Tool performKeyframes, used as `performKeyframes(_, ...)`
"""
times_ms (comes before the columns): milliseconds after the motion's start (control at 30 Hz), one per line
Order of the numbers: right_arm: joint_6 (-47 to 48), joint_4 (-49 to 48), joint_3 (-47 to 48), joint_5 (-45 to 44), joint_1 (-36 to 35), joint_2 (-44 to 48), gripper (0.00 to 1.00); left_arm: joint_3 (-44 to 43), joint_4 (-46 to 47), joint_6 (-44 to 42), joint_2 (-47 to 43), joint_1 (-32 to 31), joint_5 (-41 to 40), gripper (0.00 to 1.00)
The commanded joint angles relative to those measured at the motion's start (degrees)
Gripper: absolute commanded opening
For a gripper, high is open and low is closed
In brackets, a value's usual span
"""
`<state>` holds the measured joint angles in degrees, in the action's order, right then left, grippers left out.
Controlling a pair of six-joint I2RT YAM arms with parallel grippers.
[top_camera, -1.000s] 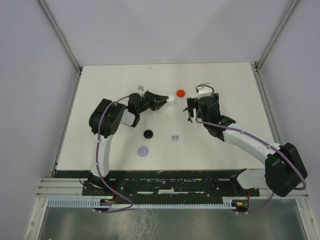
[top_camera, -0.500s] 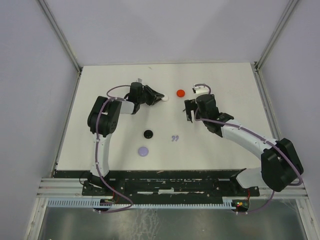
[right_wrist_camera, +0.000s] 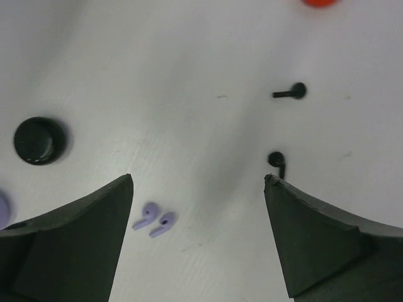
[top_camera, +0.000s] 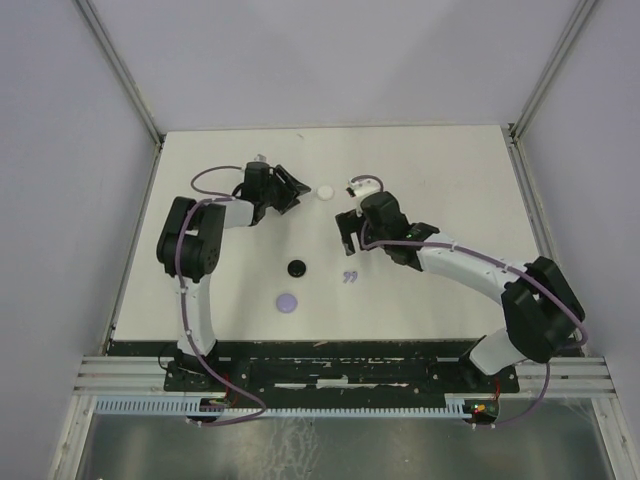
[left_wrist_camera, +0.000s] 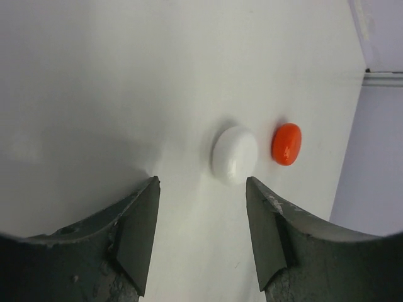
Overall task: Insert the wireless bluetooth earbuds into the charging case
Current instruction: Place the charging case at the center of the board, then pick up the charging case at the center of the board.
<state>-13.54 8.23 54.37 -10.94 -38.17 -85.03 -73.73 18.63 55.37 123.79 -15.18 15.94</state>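
Two lavender earbuds (right_wrist_camera: 154, 220) (top_camera: 349, 277) lie side by side on the white table. My right gripper (right_wrist_camera: 198, 179) (top_camera: 347, 232) hangs open above them, and they show just inside its left finger. Two black earbuds (right_wrist_camera: 291, 92) (right_wrist_camera: 277, 161) lie apart near its right finger. A round white case (left_wrist_camera: 235, 154) (top_camera: 325, 190) rests closed on the table just beyond the fingertips of my left gripper (left_wrist_camera: 201, 182) (top_camera: 291, 190), which is open and empty. A round red case (left_wrist_camera: 286, 143) sits right beside the white one.
A round black case (top_camera: 296, 268) (right_wrist_camera: 39, 140) and a round lavender case (top_camera: 287, 301) lie near the middle left. The right forearm (top_camera: 450, 262) stretches across the right half of the table. Walls close in the far and side edges.
My left gripper has opened, let go of the white case and drawn back to the left. The right arm has swung left and nearer, over the lavender earbuds, and now hides the red case from above.
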Motion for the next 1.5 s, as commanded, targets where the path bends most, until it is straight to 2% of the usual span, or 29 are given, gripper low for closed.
performKeyframes(0, -1.31, -1.21, 6.03, 3.53, -5.62, -3.7, 0.92, 10.46, -2.86, -5.93, -10.96, 2.29, -7.59, 0.64)
performKeyframes(233, -0.59, -0.22, 11.69, 5.15, -10.21, -12.73, 0.9, 30.85, 4.24, -4.68, -32.23, 2.31, -11.82, 0.63)
performKeyframes(367, 0.53, 1.7, 14.53, 1.36, -12.54, -18.27, 0.9, 40.33, 6.0, -2.86, -43.92, 2.22, -14.05, 0.62)
performKeyframes(633, 2.63, 3.47, 17.73, -6.76, -16.26, -24.27, 0.9, 44.94, -1.71, -4.95, -59.87, 2.26, -15.61, 0.62)
performKeyframes(800, 3.06, 3.56, 19.37, -7.63, -17.64, -26.96, 0.9, 46.0, -3.96, -5.12, -64.62, 2.29, -15.07, 0.62)
performKeyframes(1233, 3.68, 3.79, 26.48, -7.52, -20.14, -32.29, 0.9, 47.82, -8.46, -6.22, -69.88, 2.44, -16.2, 0.62)
performKeyframes(1467, 4.84, 4.52, 30.99, -7.23, -20.48, -34.95, 0.91, 47.8, -11.66, -6.93, -72.66, 3.07, -17.88, 0.65)
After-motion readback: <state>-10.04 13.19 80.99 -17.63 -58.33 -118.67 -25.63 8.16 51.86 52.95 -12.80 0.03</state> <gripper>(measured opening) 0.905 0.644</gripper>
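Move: My right hand is going for the black charging case, about 19 cm to its left, 3 cm back and 10 cm below. Some 12 cm nearer the base than that case sits the purple case; the purple earbuds lie about 4 cm left and 6 cm back of my right hand, the nearer black earbud 8 cm ahead and 4 cm right. From my left hand the black case is roughly 25 cm straight back and a little below. I swing my open right hand left over the table and then down, about 17 cm left and 9 cm lower, turning it nearly 20 degrees counter-clockwise and dipping its left side, then creep on left towards the black case. Meanwhile my empty left hand pulls back some 20 cm from the white case, going left and rising about 12 cm, fingers still apart. ##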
